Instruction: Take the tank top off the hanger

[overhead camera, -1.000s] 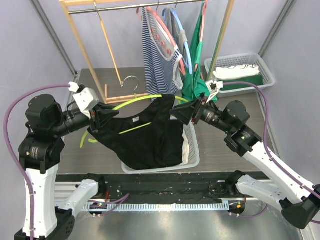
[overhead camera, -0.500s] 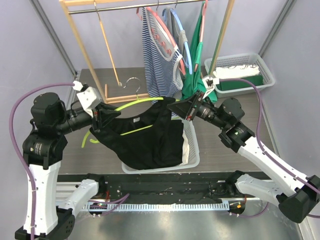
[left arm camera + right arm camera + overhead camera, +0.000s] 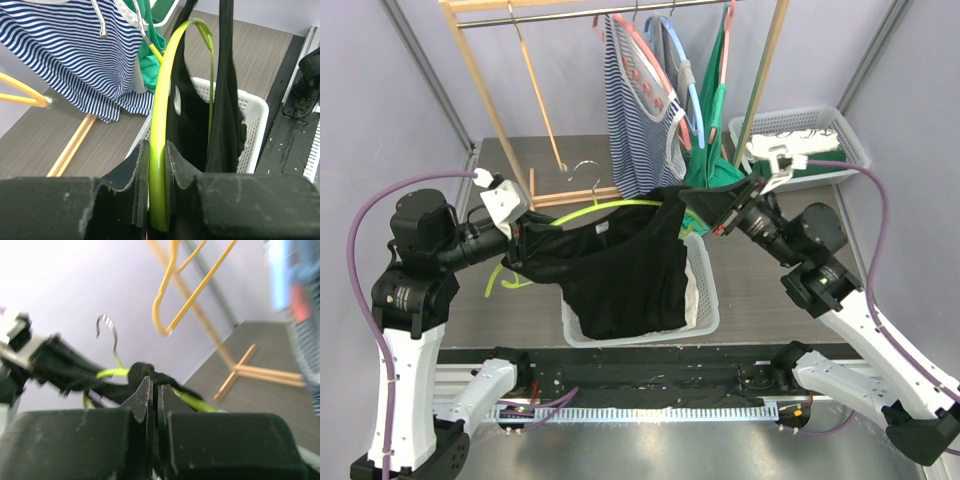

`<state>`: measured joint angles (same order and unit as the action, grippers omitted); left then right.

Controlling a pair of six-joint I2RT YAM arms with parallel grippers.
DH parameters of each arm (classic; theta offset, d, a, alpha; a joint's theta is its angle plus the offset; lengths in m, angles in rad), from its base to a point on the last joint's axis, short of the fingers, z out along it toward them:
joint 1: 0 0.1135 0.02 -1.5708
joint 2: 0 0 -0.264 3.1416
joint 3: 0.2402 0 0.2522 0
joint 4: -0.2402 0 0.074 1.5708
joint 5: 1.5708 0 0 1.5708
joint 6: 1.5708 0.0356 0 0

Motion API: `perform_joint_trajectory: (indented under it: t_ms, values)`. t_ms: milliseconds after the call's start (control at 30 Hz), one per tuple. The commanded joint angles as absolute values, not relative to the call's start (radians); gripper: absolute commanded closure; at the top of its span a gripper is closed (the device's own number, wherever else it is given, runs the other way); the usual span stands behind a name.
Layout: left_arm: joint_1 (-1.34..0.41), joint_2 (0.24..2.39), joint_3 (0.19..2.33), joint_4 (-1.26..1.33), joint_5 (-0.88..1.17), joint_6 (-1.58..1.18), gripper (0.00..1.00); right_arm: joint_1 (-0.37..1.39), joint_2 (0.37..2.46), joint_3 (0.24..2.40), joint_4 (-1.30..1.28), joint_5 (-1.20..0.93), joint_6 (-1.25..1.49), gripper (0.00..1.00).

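Observation:
A black tank top (image 3: pixel 620 275) hangs on a lime-green hanger (image 3: pixel 605 207) above a white basket (image 3: pixel 705 290). My left gripper (image 3: pixel 520 245) holds the hanger's left end; in the left wrist view the green hanger (image 3: pixel 162 125) runs straight between the pads of my left gripper (image 3: pixel 157 150), and the tank top (image 3: pixel 225 100) drapes to its right. My right gripper (image 3: pixel 692 212) is shut on the tank top's right shoulder strap. In the right wrist view the black strap (image 3: pixel 150 371) sits at the tips of my right gripper (image 3: pixel 154 385), with the hanger (image 3: pixel 192 401) showing under it.
Behind stands a wooden clothes rack (image 3: pixel 775 60) with a blue-striped top (image 3: pixel 635 120), a green garment (image 3: pixel 705 160), coloured hangers and a yellow hanger (image 3: pixel 535 75). A second white basket (image 3: pixel 850 140) with white and green cloth sits at the back right.
My right gripper has shut on the tank top's right strap and drawn it up and to the right, stretching the fabric. The left gripper keeps its hold and has shifted slightly.

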<state>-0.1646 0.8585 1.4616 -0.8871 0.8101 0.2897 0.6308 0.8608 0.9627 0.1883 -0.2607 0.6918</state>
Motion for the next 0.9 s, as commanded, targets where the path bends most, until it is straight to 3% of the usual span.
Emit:
perform_joint_trajectory:
  t_ms: [0,333,600,867]
  values:
    - [-0.169,0.836,1.491,-0.841,0.801,0.293,1.0,0.618,0.824,1.043,0.086,0.119,0.618,0.99]
    - [-0.167,0.824,1.675,-0.908,0.807,0.31,1.0,0.601,0.785,0.983,-0.086,0.465,0.598,0.99]
    - [-0.169,0.804,1.709,-0.864,0.836,0.233,1.0,0.588,0.767,0.931,-0.16,0.46,0.597,0.99]
    - [-0.169,0.816,1.637,-0.787,0.769,0.291,1.0,0.588,0.621,0.851,-0.245,0.416,0.601,0.99]
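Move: The black tank top's shoulder, already in the right fingers, is just over the green hanger's free end, which lies about 3 cm right of and 4 cm below that hand. From the left hand, still gripping the hanger's other side, that end is some 24 cm right, 2 cm ahead and 2 cm lower. From the right hand, the striped top hangs about 18 cm ahead and 7 cm left, the green garment 15 cm ahead and 5 cm right, both some 5 cm lower; the basket is 38 cm below, 4 cm back and 8 cm left. The tank top's shoulder is drawn outward past the hanger's free end: the right hand, keeping its pinch, goes about 10 cm right, first arcing forward and slightly up, then sinking and easing back, turning some 35 degrees clockwise. Against this the left hand keeps hold of the hanger, lifting it roughly 7 cm and back, tipping up, before settling slightly. ##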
